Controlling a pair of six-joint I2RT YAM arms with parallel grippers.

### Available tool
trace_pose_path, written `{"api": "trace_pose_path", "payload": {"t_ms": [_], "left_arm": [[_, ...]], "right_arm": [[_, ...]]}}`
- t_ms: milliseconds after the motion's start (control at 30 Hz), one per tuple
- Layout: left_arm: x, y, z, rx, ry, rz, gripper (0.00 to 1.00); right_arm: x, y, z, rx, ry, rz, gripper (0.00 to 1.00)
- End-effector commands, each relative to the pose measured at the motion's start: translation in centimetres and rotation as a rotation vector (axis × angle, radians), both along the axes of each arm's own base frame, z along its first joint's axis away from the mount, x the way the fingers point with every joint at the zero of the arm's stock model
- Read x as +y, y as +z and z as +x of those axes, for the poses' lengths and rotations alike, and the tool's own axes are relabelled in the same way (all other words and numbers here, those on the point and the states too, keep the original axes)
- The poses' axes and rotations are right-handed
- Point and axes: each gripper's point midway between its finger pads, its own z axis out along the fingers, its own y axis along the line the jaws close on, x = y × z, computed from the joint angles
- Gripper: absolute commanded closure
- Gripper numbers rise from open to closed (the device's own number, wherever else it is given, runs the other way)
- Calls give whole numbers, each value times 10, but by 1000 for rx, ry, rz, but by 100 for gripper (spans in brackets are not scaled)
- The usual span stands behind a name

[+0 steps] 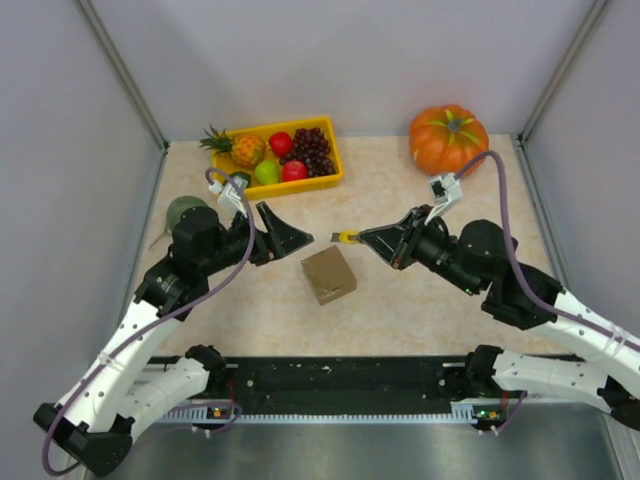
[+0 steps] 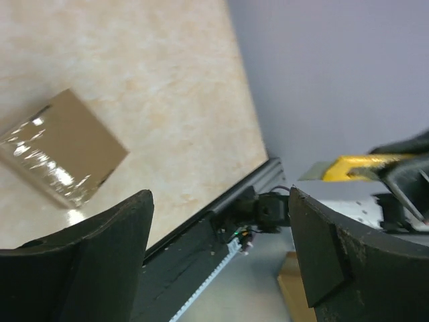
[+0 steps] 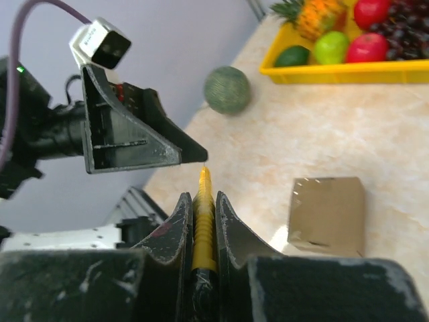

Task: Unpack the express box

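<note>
The express box [image 1: 328, 274], small, brown and closed with shiny tape, lies on the table between the arms; it also shows as the box [image 2: 64, 154] and the box [image 3: 327, 215]. My right gripper [image 1: 367, 238] is shut on a yellow utility knife [image 1: 347, 237], held above the table beyond the box. In the right wrist view the knife [image 3: 204, 215] sits squeezed between the fingers of that gripper [image 3: 203, 201], its tip pointing at a finger of the left gripper [image 3: 134, 137]. My left gripper [image 1: 298, 238] stands open just left of the knife's tip, holding nothing. Its wrist view shows the wide jaws [image 2: 220, 201] and the knife [image 2: 348, 166] at right.
A yellow fruit tray [image 1: 300, 185] with pineapple, grapes and apples stands at the back left. An orange pumpkin [image 1: 448, 138] sits at the back right. A green gourd [image 1: 185, 212] lies by the left arm. Grey walls close the left, back and right sides.
</note>
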Motion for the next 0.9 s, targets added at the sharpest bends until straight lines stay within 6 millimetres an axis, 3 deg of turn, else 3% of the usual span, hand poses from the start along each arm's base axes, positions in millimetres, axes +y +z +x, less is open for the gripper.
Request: {"api": "trace_pose_path", "payload": {"t_ms": [0,67,100,267,367,433,633,867], "left_arm": [[29,-66,25,166,197,219,15],[27,-94,30,197,190,260,16],[25,-98,35,189,194,258,16],[23,-157,48,252,189,342,18],[22,-181,56,279,180,398,26],[23,-188,63,270,175,433,33],[19,-199,82,262,150,458,36],[23,-218,95,298,153,467,47]], "right_arm": [[0,-45,19,-1,-104,-235,100],[15,-70,15,3,-94,-322,100],[19,-77,17,7,-113,-345,100],[49,-116,9,19,-93,-429,100],[64,-138,8,16,-91,-455,100],[70,-150,9,5,-96,-484,100],[80,-165,16,-12,-133,-501,100],[93,-183,24,-19,-150,-533,100]]}}
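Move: The cardboard box lies far below both hands: from the left hand about 5 cm ahead, 5 cm to its right and 30 cm down; from the right hand, which already holds the yellow knife, some 8 cm ahead, 9 cm to its left and 35 cm down. The fruit crate is roughly 28 cm beyond the box and 11 cm to its left; the green melon stands about 13 cm farther out than the box and 32 cm to its left. To the box both hands sink together, fast at first and then easing off. The left drops about 23 cm with a smaller reach forward, tipping its fingers down and partly closing the empty gripper as it arrives at the box's left corner. The right goes down some 19 cm and left, tips its fingers down too, and keeps its grip on the knife, whose blade is still short of the cardboard. ##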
